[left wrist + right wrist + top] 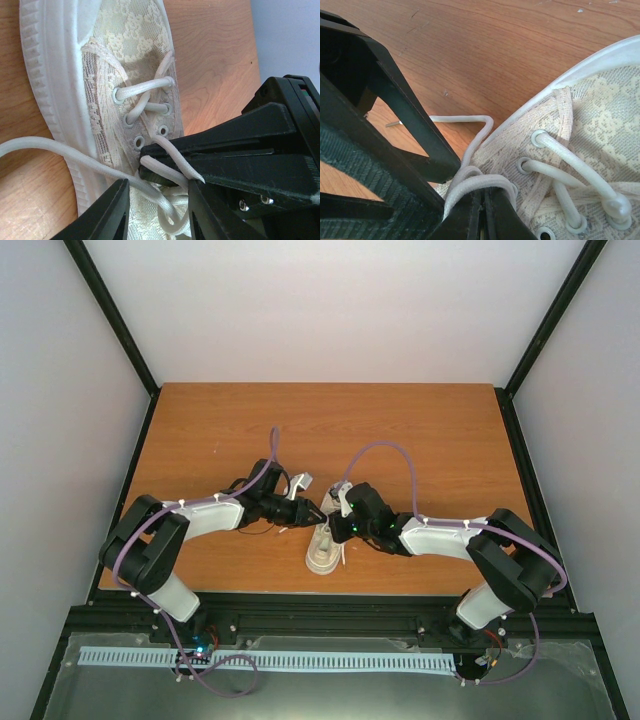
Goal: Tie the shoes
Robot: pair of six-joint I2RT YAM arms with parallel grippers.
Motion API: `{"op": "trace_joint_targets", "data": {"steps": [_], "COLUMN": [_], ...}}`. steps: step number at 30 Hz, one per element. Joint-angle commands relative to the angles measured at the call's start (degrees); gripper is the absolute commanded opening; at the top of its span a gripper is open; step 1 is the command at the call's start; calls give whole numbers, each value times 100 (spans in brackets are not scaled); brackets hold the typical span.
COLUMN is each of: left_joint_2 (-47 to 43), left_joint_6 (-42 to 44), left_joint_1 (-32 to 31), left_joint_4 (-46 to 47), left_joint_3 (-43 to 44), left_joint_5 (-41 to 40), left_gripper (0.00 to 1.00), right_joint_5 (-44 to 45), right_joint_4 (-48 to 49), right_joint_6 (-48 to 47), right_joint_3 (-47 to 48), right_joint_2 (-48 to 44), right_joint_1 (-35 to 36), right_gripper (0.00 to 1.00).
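The cream-beige lace-patterned sneaker (pixel 325 555) lies on the wooden table near the front edge, toe away from me. Both grippers meet just above its laced top. My left gripper (pixel 306 512) is open; in the left wrist view (pixel 156 215) its fingers straddle loose white lace strands (pixel 50 147) over the shoe (pixel 135 40). My right gripper (pixel 336 508) is shut, and a loop of white lace (pixel 485 181) wraps its closed tips (pixel 485 205), pinched between them as the left wrist view (pixel 150 167) shows. The shoe (pixel 600 115) fills the right of the right wrist view.
The wooden table (pixel 420 440) is walled in by pale panels with black corner posts. A white slotted cable rail (pixel 270 660) runs along the near edge behind the arm bases. A lace tail (pixel 465 119) lies on the wood beside the shoe.
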Motion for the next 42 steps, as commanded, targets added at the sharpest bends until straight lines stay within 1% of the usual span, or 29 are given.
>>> {"op": "trace_joint_targets", "data": {"steps": [1,4,7,9,21,24,33,37,39,42], "left_joint_2": [43,59,78,91,121,141,139,88,59,-57], "left_joint_6": [-75,-75,-99,-117,-155,-162,-277,-318,-354,-387], "left_joint_1": [-95,-103,-108,-112,-164,-172,-178,-174,-174,-174], "left_joint_4": [312,321,332,372,503,515,639,645,656,583], "left_joint_3": [267,277,289,304,321,318,315,282,262,215], "left_joint_5": [64,52,72,81,178,170,147,119,72,-109], "left_gripper": [37,37,32,30,35,30,10,3,1,1], "right_joint_5": [3,-3,-26,-38,-40,-37,-70,-52,-34,55], "right_joint_4": [28,34,40,39,26,23,48,48,46,35], "right_joint_6": [-55,-53,-62,-66,-93,-92,-100,-93,-93,-71], "right_joint_3": [61,53,52,47,59,58,32,18,1,-42], "right_joint_2": [72,59,54,54,54,50,7,-39,-71,-141], "right_joint_1": [-29,-25,-28,-23,-31,-29,-23,-22,-23,-28], "right_gripper": [3,3,3,3,3,3,3,3,3,3]}}
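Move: The white lace wrapped over the right gripper's shut tips is about 1 cm to the left hand's right and 1 cm above it, level with it front to back; it lies about 1 cm left of the right hand. The shoe's middle is some 2 cm nearer the base, 1 cm right of and 4 cm below the left hand. A loose lace tail lies about 9 cm to the left hand's left, 2 cm nearer the base and 7 cm down. Rightward and slightly up, the left hand creeps about 1.5 cm in all towards the lace wrapped over the right gripper's tips, its part-open fingers then shutting fully in the last half second to pinch the lace right beside those tips. The right hand holds nearly still, fingers still shut inside the wrap. ##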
